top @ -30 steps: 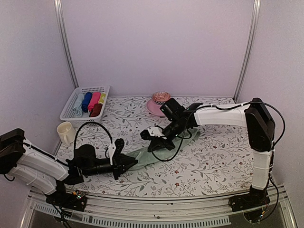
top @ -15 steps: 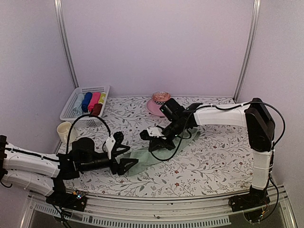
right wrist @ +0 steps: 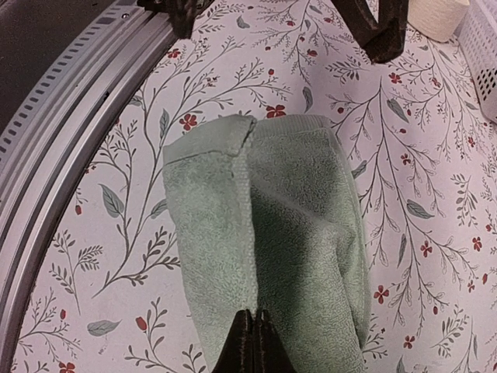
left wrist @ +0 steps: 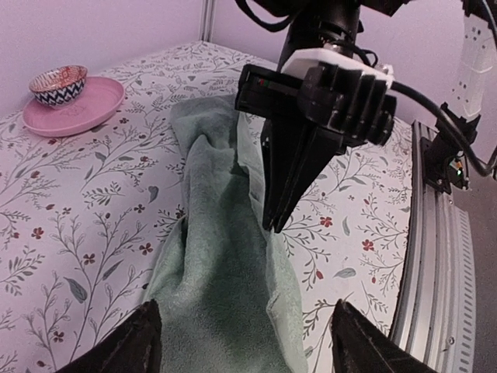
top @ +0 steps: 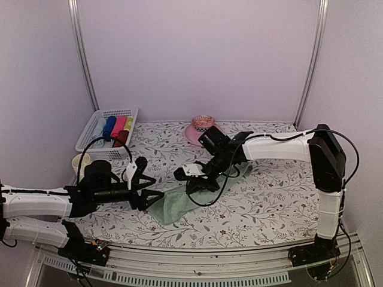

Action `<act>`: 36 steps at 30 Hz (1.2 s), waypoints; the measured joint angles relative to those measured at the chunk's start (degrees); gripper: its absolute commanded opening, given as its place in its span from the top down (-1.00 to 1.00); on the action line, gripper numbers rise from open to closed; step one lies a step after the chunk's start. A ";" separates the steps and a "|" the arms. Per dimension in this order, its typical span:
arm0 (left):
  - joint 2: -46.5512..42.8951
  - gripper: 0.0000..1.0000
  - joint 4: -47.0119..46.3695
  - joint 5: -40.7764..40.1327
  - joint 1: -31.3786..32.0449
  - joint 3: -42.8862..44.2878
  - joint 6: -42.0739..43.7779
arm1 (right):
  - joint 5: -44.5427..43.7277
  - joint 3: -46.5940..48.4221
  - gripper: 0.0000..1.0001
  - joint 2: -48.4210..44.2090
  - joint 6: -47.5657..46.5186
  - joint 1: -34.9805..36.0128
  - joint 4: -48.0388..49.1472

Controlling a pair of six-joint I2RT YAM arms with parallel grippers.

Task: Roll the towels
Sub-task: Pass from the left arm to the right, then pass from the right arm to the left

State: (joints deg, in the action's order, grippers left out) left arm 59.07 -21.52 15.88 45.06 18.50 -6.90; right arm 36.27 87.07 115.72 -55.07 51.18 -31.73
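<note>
A pale green towel lies in a long bunched strip on the floral table cover. My right gripper is shut on a folded edge of the towel, and the seam runs straight into its closed fingertips. My left gripper hovers open just left of the strip's near end. In the left wrist view its fingers stand wide on either side of the towel without touching it, and the right gripper points down at the towel's right edge.
A white basket at the back left holds several rolled cloths, one of them dark red. A cream cup stands in front of it. A pink plate with a small bowl sits at the back. A metal rail borders the near edge.
My left gripper has opened, let go of the towel and drawn back to the left. The towel's near end now lies further left and nearer. The right gripper stayed in place.
</note>
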 measured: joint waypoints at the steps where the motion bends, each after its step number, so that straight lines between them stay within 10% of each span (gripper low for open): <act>1: 0.28 -0.47 -0.28 1.33 -0.83 0.00 -0.09 | -0.04 0.00 0.96 0.00 0.00 0.04 0.00; 36: 16.13 0.20 -2.99 15.54 -3.06 5.22 -1.27 | -1.33 0.00 0.96 0.02 -0.02 0.55 -0.17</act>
State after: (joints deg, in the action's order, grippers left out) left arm 75.20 -24.51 31.42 42.00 23.73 -8.16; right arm 34.94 87.07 115.74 -55.09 51.72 -31.90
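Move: Between the open left fingers and slightly beyond them, the raised edge of the green towel lies about 4 cm to the right of the left hand, some 1 cm back and about 5 cm below. The right fingertips pinch that edge about 15 cm to the left hand's right, level fore and aft and some 4 cm lower; the white mug stands roughly 33 cm to its left and 16 cm ahead. From the right hand, the aimed-at stretch of edge is about 11 cm to the left, straight across, 1 cm lower. Sinking about 3 cm and shifting some 3 cm to the right, the left hand comes down around the raised towel edge, turning about 10 degrees clockwise and tipping down a little. Its fingers narrow from wide open to roughly half that gap, one on each side of the edge; a pinch isn't seen yet. The right hand stays in place, keeping its hold on the towel. ##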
